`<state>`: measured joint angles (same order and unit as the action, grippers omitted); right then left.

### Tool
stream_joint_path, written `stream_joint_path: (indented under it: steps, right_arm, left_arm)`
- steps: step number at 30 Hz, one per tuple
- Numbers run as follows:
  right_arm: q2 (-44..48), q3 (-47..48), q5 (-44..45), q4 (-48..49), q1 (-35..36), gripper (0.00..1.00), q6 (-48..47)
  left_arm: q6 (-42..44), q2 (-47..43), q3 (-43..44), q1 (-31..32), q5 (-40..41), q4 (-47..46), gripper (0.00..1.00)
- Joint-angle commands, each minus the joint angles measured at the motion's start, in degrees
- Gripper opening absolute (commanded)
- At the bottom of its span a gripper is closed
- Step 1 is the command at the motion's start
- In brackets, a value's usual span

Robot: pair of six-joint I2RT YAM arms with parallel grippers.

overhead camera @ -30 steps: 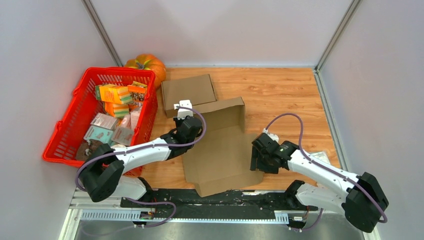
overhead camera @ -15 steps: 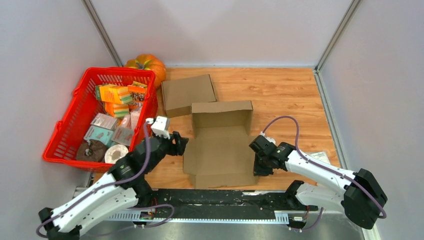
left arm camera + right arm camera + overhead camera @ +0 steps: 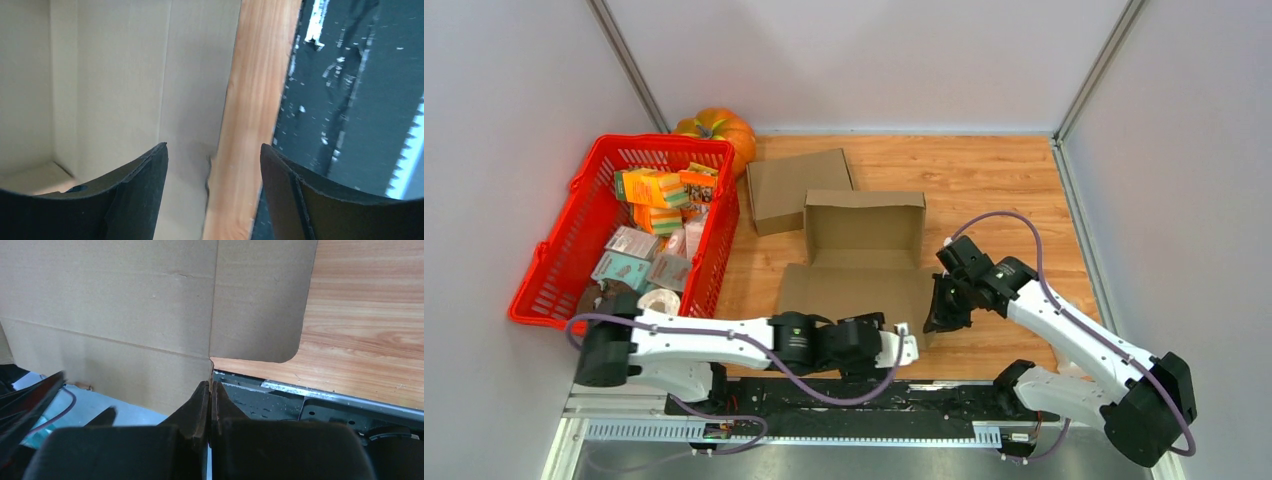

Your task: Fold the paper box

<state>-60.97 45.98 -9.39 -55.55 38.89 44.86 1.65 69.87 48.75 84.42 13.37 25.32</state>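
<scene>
The brown paper box (image 3: 854, 290) lies unfolded in the middle of the wooden table, its back walls standing up (image 3: 864, 205). My right gripper (image 3: 940, 316) is shut on the edge of the box's near right flap. In the right wrist view the jaws pinch the cardboard (image 3: 150, 315) at its fold line, with the right gripper (image 3: 210, 384) tight on it. My left gripper (image 3: 911, 349) reaches along the near edge of the box and is open. In the left wrist view the left gripper (image 3: 214, 152) straddles the box's edge (image 3: 125, 100) and a strip of wood, holding nothing.
A second flat cardboard piece (image 3: 797, 188) lies behind the box on the left. A red basket (image 3: 584, 215) with several packets stands at the left, an orange pumpkin (image 3: 720, 128) behind it. The black base rail (image 3: 350, 100) runs along the near edge.
My left gripper let go and opened, and the arm swung from the box's left side round to its near edge. My right gripper shut on the right flap. The box shifted back and squared up.
</scene>
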Motion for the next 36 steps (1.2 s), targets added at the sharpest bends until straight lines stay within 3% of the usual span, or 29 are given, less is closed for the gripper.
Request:
stream_joint_path:
  steps: [1, 3, 6, 7, 9, 10, 11, 12, 15, 16, 18, 19, 21, 23, 26, 28, 29, 31, 34, 36]
  right_arm:
    - [0.85, 3.5, -7.48, -4.21, -3.03, 0.0, -4.78]
    - [0.94, 3.68, -10.12, -4.22, -3.74, 0.0, -4.87]
    - [1.47, 3.77, -12.75, -4.3, -4.09, 0.0, -4.43]
    - [2.34, 3.94, -13.2, -4.3, -4.79, 0.0, -4.0]
    - [3.48, 4.73, -14.25, -4.74, -6.54, 0.0, -3.9]
    - [4.71, 5.17, -14.69, -4.83, -9.33, 0.06, -4.51]
    - [5.15, 5.87, -15.56, -5.27, -11.28, 0.14, -5.22]
    - [5.68, 7.1, -16.44, -5.62, -13.56, 0.16, -6.01]
    - [6.74, 11.58, -20.05, -3.96, -22.17, 0.43, -7.59]
    - [6.57, 16.29, -19.45, -4.3, -25.41, 0.63, -8.2]
    - [6.22, 22.28, -10.87, -6.23, -27.81, 0.75, -11.28]
    - [6.13, 26.06, -6.13, -8.5, -28.26, 0.86, -12.07]
    - [6.48, 33.81, 7.24, -9.4, -28.26, 0.97, -13.3]
    - [8.75, 33.75, 16.28, -6.61, -28.26, 1.0, -13.83]
    - [10.43, 33.83, 21.14, -3.51, -28.26, 1.0, -15.24]
    - [10.96, 32.96, 21.78, -1.86, -28.17, 1.0, -17.16]
    - [11.05, 32.34, 19.87, -1.06, -28.17, 1.0, -18.05]
    - [9.91, 31.37, 15.47, -0.44, -27.47, 1.0, -22.59]
    - [10.34, 28.57, 10.27, 0.87, -22.31, 1.0, -27.53]
    - [12.79, 25.32, 5.27, 3.76, -19.22, 1.0, -30.26]
  left_arm:
    - [14.95, 8.69, 8.28, 1.88, 7.1, 2.19, 0.76]
    - [16.45, 12.72, 10.22, 2.06, 8.86, 2.1, 0.76]
    - [16.81, 19.4, 13.91, 2.06, 18.17, 2.89, 0.73]
    - [16.89, 20.65, 15.48, 2.15, 20.1, 3.59, 0.68]
    - [16.19, 22.15, 16.37, 2.15, 20.91, 3.77, 0.46]
    - [16.02, 21.98, 16.46, 2.06, 21.35, 3.34, 0.37]
    - [15.32, 21.63, 16.72, 2.06, 21.7, 3.16, 0.2]
    - [14.96, 21.02, 16.9, 2.15, 21.88, 2.98, 0.14]
    - [12.86, 20.4, 19.0, 2.15, 22.05, 3.85, 0.05]
    - [12.07, 20.22, 21.27, 2.06, 22.92, 5.34, 0.0]
    - [8.3, 19.87, 24.88, 1.54, 23.28, 7.63, 0.0]
    - [6.11, 19.96, 30.56, 0.84, 22.94, 11.9, 0.0]
    - [-3.11, 21.96, 38.48, -2.4, 20.92, 18.68, 0.0]
    - [-12.57, 24.25, 52.01, -4.96, 17.41, 29.4, 0.0]
    - [-24.27, 29.96, 69.86, -10.05, 14.51, 41.97, 0.0]
    - [-29.92, 33.57, 80.12, -16.0, 8.39, 48.21, 0.0]
    - [-36.65, 34.02, 81.66, -18.65, 6.17, 49.03, 0.0]
    - [-45.72, 33.85, 81.86, -26.01, 0.37, 48.95, 0.0]
    - [-69.07, 33.23, 77.84, -33.25, -9.56, 49.04, 0.0]
    - [-74.05, 33.06, 75.62, -37.83, -12.39, 46.76, 0.0]
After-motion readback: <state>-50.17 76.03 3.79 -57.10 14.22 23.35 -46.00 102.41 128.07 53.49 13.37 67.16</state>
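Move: Just ahead of the open left hand, about 5 cm forward, 4 cm to its right and 2 cm lower, lies the near edge of the box's lid panel. The shut right hand already holds that panel raised near its right-hand corner, right between its fingers. The box tray's middle is some 22 cm ahead of the left hand, 2 cm to its right and 10 cm below; the folded box lies about 30 cm ahead, 10 cm left and 10 cm below. Reaching about 5 cm forward and 4 cm right, the left hand closes on the lid panel's near edge, beside the right hand's grip, then hauls it up some 23 cm and 15 cm forward while turning roughly 60 degrees counter-clockwise. The right hand, still holding at first, opens wide, lets go and withdraws up, forward and to the right, its fingers tipping up and outward. ##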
